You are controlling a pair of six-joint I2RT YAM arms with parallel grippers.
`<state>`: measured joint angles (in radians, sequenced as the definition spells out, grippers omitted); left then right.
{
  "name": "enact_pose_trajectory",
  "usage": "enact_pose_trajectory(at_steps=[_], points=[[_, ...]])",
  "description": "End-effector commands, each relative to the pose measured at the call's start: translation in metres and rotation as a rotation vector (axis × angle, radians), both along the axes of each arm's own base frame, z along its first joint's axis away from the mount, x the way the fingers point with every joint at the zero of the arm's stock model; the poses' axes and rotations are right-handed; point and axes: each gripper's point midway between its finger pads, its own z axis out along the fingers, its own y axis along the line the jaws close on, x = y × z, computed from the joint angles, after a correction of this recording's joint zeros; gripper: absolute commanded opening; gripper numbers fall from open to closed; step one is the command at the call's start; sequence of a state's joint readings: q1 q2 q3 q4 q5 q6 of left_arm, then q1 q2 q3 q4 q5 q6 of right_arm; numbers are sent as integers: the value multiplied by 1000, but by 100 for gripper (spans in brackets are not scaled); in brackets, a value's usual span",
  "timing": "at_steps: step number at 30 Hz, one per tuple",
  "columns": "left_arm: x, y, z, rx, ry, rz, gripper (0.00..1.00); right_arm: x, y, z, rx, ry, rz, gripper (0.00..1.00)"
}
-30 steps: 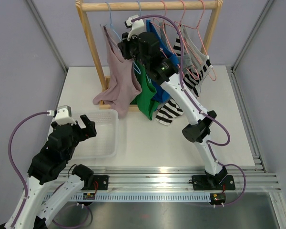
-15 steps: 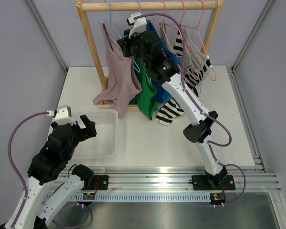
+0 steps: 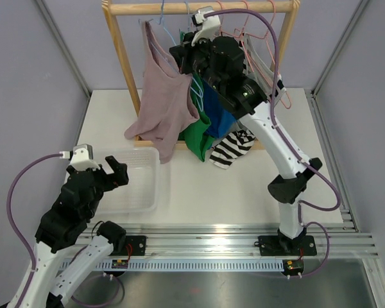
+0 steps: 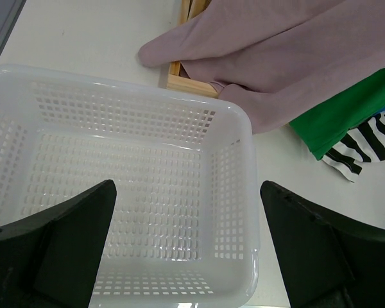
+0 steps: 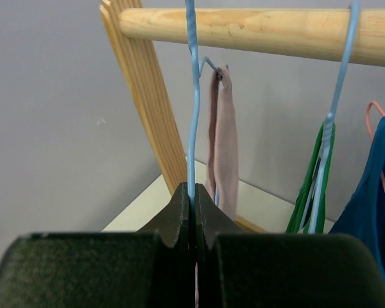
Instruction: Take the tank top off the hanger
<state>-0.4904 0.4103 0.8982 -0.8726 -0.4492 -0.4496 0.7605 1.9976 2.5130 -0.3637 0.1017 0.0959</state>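
A mauve tank top hangs on a light-blue wire hanger at the left end of the wooden rail. My right gripper is shut on the hanger's wire just below the rail, high up by the garment's neck. One mauve strap loops over the hanger's end behind the fingers. The tank top's hem drapes over the rack's wooden base. My left gripper stands open and holds nothing, low above the white basket, at the near left.
Green, blue and black-and-white striped garments hang right of the tank top on other hangers. The rack's wooden post stands left of the right gripper. The perforated basket sits on the table in front of the rack.
My right gripper closed on the blue hanger's wire and rose up and to the right toward the rail, lifting the tank top with it. The left arm stayed put.
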Motion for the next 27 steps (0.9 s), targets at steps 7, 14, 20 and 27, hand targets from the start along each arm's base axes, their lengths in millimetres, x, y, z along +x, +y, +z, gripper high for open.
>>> enact_pose_trajectory(at_steps=[7, 14, 20, 27], points=[[-3, 2, 19, -48, -94, 3, 99, -98, -52, 56, 150, -39, 153, 0], [4, -18, 37, -41, -113, -106, 99, -171, -110, 52, 182, -26, 202, 0], [8, -63, 95, -139, -217, -318, 99, -218, -163, 12, 130, 88, 166, 0], [35, -138, 142, -280, -252, -569, 99, -261, -205, -58, 119, 190, 148, 0]])
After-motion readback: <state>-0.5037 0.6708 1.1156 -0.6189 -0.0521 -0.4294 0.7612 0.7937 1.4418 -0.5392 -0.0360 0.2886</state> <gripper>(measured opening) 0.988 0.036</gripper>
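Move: Just below the right hand, which already has the blue hanger lifted off the rail, hangs the pink tank top, its middle about 3 cm ahead, 4 cm left and 20 cm down. The green top hangs some 6 cm right and 2 cm ahead, the blue top 13 cm right and 2 cm ahead, both about 22 cm lower. From the left hand, the pink tank top is roughly 27 cm ahead, 16 cm right and 5 cm up; the white basket is 7 cm ahead, 22 cm down. Keeping its pinch on the hanger, the right hand swings it with the pink tank top back about 25 cm and right about 20 cm, away from the rack, nearly level until it sinks a little at the end. The left hand first waits, then sets off right and up, some 10 cm each, towards the tank top, turning about 25 degrees clockwise with fingers wide open. ##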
